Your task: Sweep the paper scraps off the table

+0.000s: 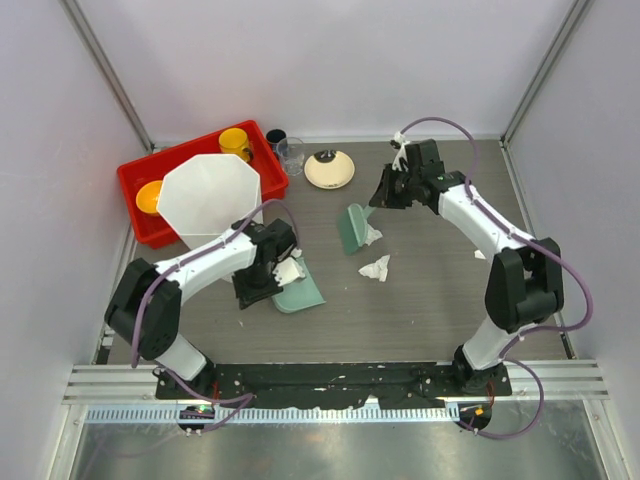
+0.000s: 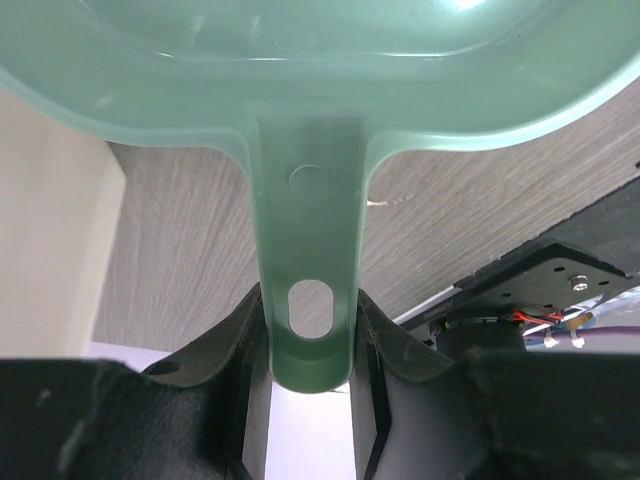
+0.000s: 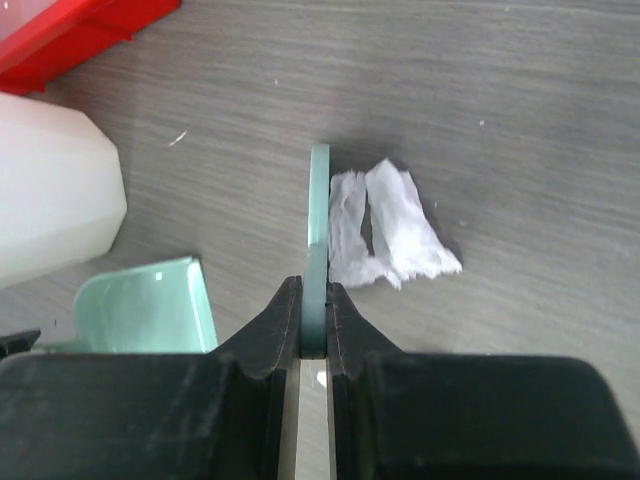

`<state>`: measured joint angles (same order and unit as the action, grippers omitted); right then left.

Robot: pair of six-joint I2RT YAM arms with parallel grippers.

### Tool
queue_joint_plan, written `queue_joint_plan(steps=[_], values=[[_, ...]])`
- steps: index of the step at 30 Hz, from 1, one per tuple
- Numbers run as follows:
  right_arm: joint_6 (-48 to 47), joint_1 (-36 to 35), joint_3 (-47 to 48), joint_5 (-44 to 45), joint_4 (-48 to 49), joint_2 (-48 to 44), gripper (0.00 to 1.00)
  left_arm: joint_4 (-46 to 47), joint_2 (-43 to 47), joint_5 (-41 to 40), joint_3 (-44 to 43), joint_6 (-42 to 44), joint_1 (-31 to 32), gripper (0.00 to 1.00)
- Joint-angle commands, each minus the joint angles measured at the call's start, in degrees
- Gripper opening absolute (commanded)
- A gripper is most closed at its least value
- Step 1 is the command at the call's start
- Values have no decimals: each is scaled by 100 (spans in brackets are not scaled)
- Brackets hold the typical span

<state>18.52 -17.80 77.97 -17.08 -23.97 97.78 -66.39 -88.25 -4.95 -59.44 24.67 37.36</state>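
Observation:
My left gripper is shut on the handle of a pale green dustpan, which lies low over the table. The pan is empty. My right gripper is shut on a thin green scraper, held edge-on. A torn paper scrap lies against the scraper's right face. Another scrap rests on the table in front of the scraper. In the right wrist view the dustpan shows at lower left.
A red tray with yellow cups stands at the back left. A white octagonal bin overlaps it. A cream plate, a dark cup and a clear glass stand behind. A tiny white bit lies at right.

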Motion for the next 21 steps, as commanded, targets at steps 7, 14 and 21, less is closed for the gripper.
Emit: queue_joint_plan(steps=[7,14,21], values=[[-701,-74,734,-245,-976,-1383,1,407,-991,-287,-1227,196,-10,0],[-1473,-4,1097,2953,-1814,-1174,1,417,-1722,-516,-1999,381,-10,0],[-1826,-21,798,2536,-997,-453,1,188,-2389,-516,-2853,495,-10,0]])
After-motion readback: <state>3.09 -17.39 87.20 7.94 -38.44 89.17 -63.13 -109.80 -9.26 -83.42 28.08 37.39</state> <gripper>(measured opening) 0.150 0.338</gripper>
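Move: The paper scrap lies about 6 cm to the right hand's left, nearly level with it, some 14 cm below, partly hidden by the held brush; a second scrap lies roughly 11 cm behind it and 4 cm to its right. The dustpan's tray is some 24 cm left of the right hand and 19 cm back. From the left hand, on the dustpan's handle, the first scrap is about 23 cm ahead, 31 cm right. The green brush, still gripped by the right hand, comes up off its place at the first scrap: up and a little back, then swings about 9 cm right and forward again, cresting near 11 cm and already sinking at the end, tilted some 30 degrees. Meanwhile the left hand carries the dustpan about 11 cm forward and 6 cm right, towards that scrap, keeping its hold. ##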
